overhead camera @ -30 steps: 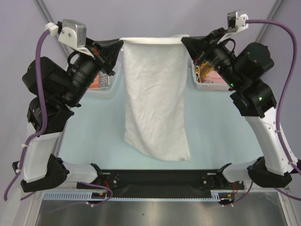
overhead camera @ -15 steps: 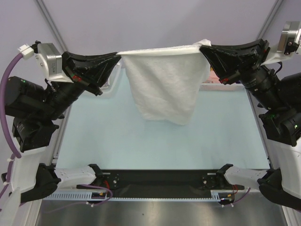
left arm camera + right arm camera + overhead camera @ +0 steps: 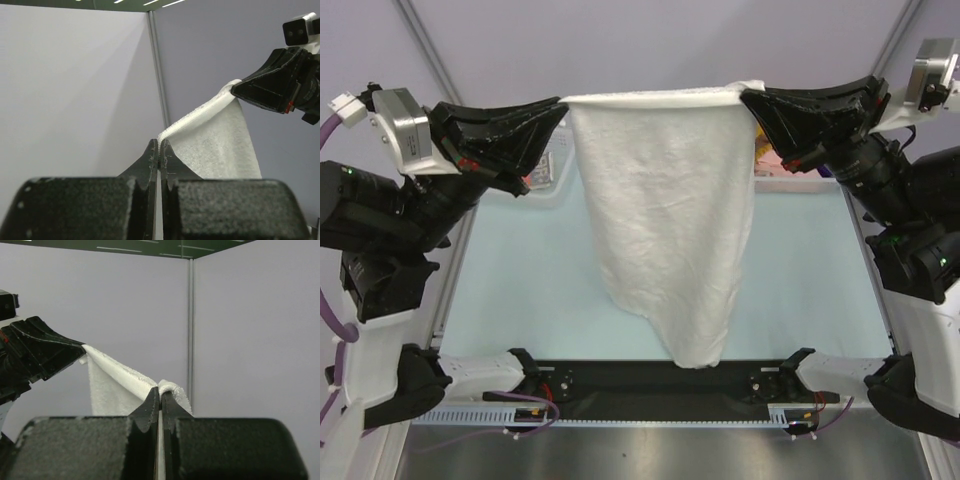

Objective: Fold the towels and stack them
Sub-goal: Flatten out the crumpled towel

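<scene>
A plain white towel point(image 3: 665, 220) hangs in the air, stretched taut along its top edge between my two grippers. My left gripper point(image 3: 562, 106) is shut on the towel's top left corner point(image 3: 167, 134). The right gripper point(image 3: 746, 98) is shut on its top right corner point(image 3: 170, 388). The cloth falls in a long sheet, and its lower end point(image 3: 695, 350) reaches down near the table's front edge. From the left wrist view the right gripper point(image 3: 240, 89) shows at the far end of the stretched edge. No other towels show.
The pale blue table mat point(image 3: 520, 290) lies under the hanging cloth. Behind the arms stand two white baskets, one at the back left point(image 3: 542, 175) and one at the back right point(image 3: 790, 172), mostly hidden. A black bar point(image 3: 660, 378) runs along the near edge.
Both arms lifted and spread outwards, stretching the towel's top edge. Half a second ago the sheet hung short; now it hangs long, reaching down to the near edge.
</scene>
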`<action>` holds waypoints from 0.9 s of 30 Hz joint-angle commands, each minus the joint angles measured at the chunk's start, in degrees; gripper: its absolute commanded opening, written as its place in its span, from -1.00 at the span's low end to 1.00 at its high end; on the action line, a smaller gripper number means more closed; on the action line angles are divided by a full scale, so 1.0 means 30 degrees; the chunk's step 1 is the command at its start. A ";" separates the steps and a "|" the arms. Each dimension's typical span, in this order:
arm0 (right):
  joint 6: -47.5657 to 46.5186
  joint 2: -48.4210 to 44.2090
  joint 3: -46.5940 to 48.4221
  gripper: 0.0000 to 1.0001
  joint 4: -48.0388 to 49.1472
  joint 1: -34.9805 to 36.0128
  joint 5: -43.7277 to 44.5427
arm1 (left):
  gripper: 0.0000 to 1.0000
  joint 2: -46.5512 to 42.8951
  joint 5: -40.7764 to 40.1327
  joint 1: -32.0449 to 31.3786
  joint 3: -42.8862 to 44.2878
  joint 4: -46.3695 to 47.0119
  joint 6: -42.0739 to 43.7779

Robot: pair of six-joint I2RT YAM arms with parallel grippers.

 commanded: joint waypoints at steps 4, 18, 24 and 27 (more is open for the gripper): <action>-0.1760 0.2150 0.0043 -1.00 0.1369 -0.0976 0.4373 | -0.99 0.0816 -0.5242 0.0590 0.1131 0.3097 0.2094; 0.1961 1.3448 -0.3659 -1.00 0.5413 -0.4992 0.1563 | -0.99 0.8480 -0.1904 0.9612 -1.0825 1.0830 -0.5696; 0.2108 1.9518 0.1291 -1.00 0.4769 -0.5110 0.1796 | -0.99 1.3964 -0.1759 1.0843 -0.8573 1.2181 -0.5873; 0.2312 2.1571 0.3109 -1.00 0.3950 -0.5139 0.2118 | -0.99 1.6191 -0.1816 1.1342 -0.6963 1.1860 -0.5992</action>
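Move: The white towel hangs by its top corners from both hands. They are taking it to the far stretch of table between the two baskets, about 43 cm ahead of the left hand and 10 cm to its right, and for the right hand some 41 cm ahead and 10 cm left, roughly 67 cm below either. The left basket stands about 45 cm ahead of the left hand and 26 cm left; the right basket about 46 cm ahead of the right hand and 24 cm right. The hanging white towel is swung out over the table by its top corners, still pinched in both shut grippers: the hands shoot forward nearly level, then arc forward and steeply down together, each about 43 cm out and 45 cm down, towards the far stretch between the baskets. Both wrists tip down some 50 degrees as the fingers turn inward less, the left counter-clockwise and the right clockwise. ##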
